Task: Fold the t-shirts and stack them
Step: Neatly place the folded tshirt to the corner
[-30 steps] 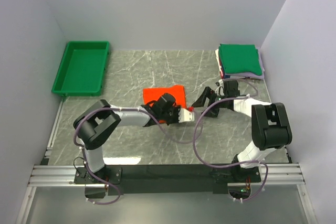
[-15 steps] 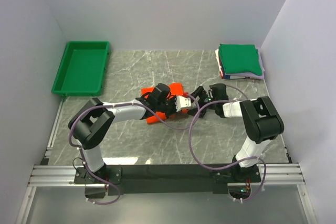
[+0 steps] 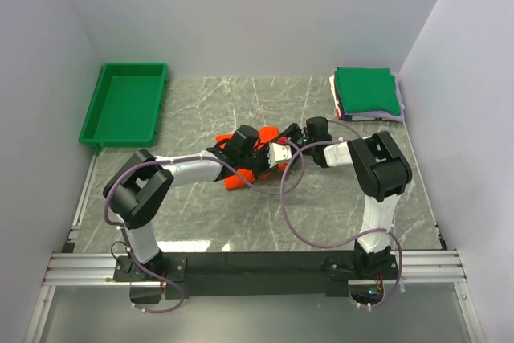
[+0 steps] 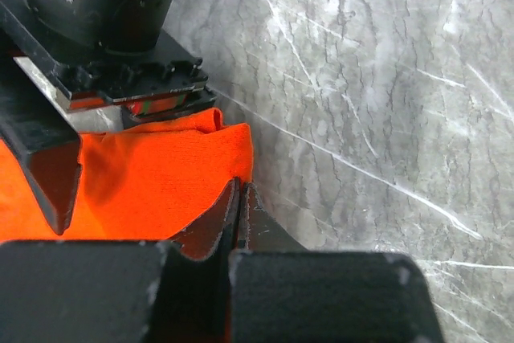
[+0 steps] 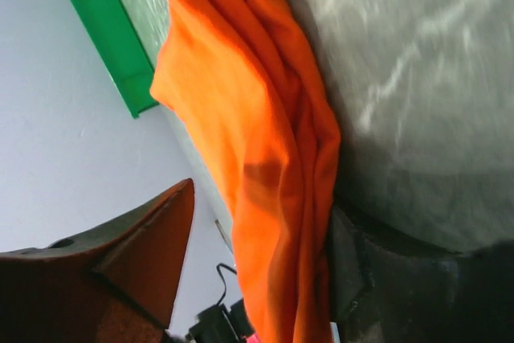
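Note:
The orange-red t-shirt (image 3: 234, 181) lies bunched at the middle of the table, partly hidden under both wrists. My left gripper (image 3: 286, 150) is shut on an edge of it; in the left wrist view the fingertips (image 4: 241, 189) meet beside the orange cloth (image 4: 152, 174). My right gripper (image 3: 293, 136) has come in from the right and stands open around a hanging fold of the t-shirt (image 5: 265, 118). That fold rests against one finger (image 5: 385, 279), with a gap to the other (image 5: 144, 255). The folded t-shirts, green on top (image 3: 367, 91), are stacked at the back right.
A rigid green tray (image 3: 124, 104) stands at the back left and shows as a green strip (image 5: 104, 30) in the right wrist view. White walls close in the table on three sides. Purple cables loop from both arms over the near table.
The t-shirt lay flat a second ago; my left gripper has pulled its edge back and up, bunching it. My right gripper moved left to the cloth and its jaws have narrowed.

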Action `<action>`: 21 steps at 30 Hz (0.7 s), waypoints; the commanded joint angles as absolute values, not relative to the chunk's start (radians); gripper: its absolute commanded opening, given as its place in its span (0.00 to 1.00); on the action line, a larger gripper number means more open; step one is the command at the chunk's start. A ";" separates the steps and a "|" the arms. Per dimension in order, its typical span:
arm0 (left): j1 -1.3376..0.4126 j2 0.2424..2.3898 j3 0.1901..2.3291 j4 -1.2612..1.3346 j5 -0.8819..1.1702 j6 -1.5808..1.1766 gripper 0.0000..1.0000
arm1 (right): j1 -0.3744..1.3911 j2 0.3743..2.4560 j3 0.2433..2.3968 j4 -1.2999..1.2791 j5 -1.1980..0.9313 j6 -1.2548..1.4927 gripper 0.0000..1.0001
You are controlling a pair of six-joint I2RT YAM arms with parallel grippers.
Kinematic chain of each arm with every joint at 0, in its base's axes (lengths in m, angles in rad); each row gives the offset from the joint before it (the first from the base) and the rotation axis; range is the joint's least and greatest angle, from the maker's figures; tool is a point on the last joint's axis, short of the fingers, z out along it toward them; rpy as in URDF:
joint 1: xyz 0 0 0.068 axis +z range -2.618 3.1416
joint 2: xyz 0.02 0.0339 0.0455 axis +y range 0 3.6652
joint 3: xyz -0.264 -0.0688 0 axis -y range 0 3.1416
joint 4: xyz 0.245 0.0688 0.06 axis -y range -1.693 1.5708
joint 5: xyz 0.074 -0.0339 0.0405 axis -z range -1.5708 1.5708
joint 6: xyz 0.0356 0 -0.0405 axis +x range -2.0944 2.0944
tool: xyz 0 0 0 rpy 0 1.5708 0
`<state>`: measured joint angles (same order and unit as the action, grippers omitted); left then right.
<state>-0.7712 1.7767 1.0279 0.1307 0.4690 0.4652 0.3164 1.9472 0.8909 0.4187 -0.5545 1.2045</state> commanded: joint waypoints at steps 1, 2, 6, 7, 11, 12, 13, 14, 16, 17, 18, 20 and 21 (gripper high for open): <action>-0.761 1.736 1.075 0.158 0.517 0.440 0.01 | 0.327 1.993 0.928 0.430 -0.482 1.195 0.64; -0.759 1.738 1.080 0.160 0.518 0.437 0.01 | 0.328 1.999 0.937 0.430 -0.477 1.195 0.64; -0.749 1.746 1.091 0.163 0.518 0.431 0.01 | 0.336 2.032 0.963 0.427 -0.469 1.190 0.44; -0.750 1.747 1.091 0.163 0.518 0.431 0.01 | 0.336 2.037 0.969 0.419 -0.465 1.174 0.37; -0.746 1.747 1.106 0.152 0.499 0.414 0.06 | 0.334 2.031 1.102 0.237 -0.423 0.993 0.01; -0.738 1.741 1.114 0.146 0.489 0.407 0.15 | 0.333 2.020 1.130 0.156 -0.411 0.950 0.00; -0.733 1.723 1.117 0.129 0.479 0.387 0.20 | 0.321 2.014 1.156 0.123 -0.397 0.874 0.00; -0.726 1.711 1.123 0.120 0.468 0.367 0.24 | 0.315 2.008 1.211 0.092 -0.391 0.829 0.00; -0.686 1.686 1.149 0.082 0.448 0.284 0.39 | 0.299 1.990 1.265 0.008 -0.355 0.699 0.00; -0.671 1.668 1.163 0.063 0.442 0.253 0.44 | 0.284 1.983 1.314 -0.026 -0.336 0.655 0.00; -0.637 1.661 1.199 0.034 0.431 0.221 0.56 | 0.273 1.976 1.337 -0.076 -0.315 0.614 0.00; -0.605 1.652 1.264 -0.076 0.422 0.160 0.59 | 0.250 1.977 1.406 -0.124 -0.273 0.507 0.00; -0.569 1.649 1.281 -0.099 0.419 0.143 0.74 | 0.227 1.985 1.432 -0.156 -0.267 0.476 0.00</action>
<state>-0.6399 1.7210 1.1801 -0.0074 0.4450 0.2691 0.2848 2.0296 1.3373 -0.0227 -0.3702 0.6956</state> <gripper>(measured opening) 0.683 0.057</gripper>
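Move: The folded t-shirt's middle lies about 10 cm to the right hand's left, 6 cm nearer the base and 2 cm lower; its bunched right edge already stands between that hand's open fingers. The t-shirt stack in the corner, with the green one on top, is some 17 cm ahead of the right hand and 28 cm to its right. From the left hand, shut on the lifted shirt, the shirt's middle is roughly 3 cm ahead, 5 cm left and 6 cm down, and the green tray 21 cm ahead and 48 cm left. The t-shirt's bunched right edge is pinched by the right hand, which eases forward and down a little as its fingers shut. It then draws the shirt forward, slightly right and up towards the corner stack, about 9 cm forward in all, the wrist turning some 30 degrees. The left hand creeps forward and up still gripping, then opens, lets go and pulls away up, forward and left over the shirt. ##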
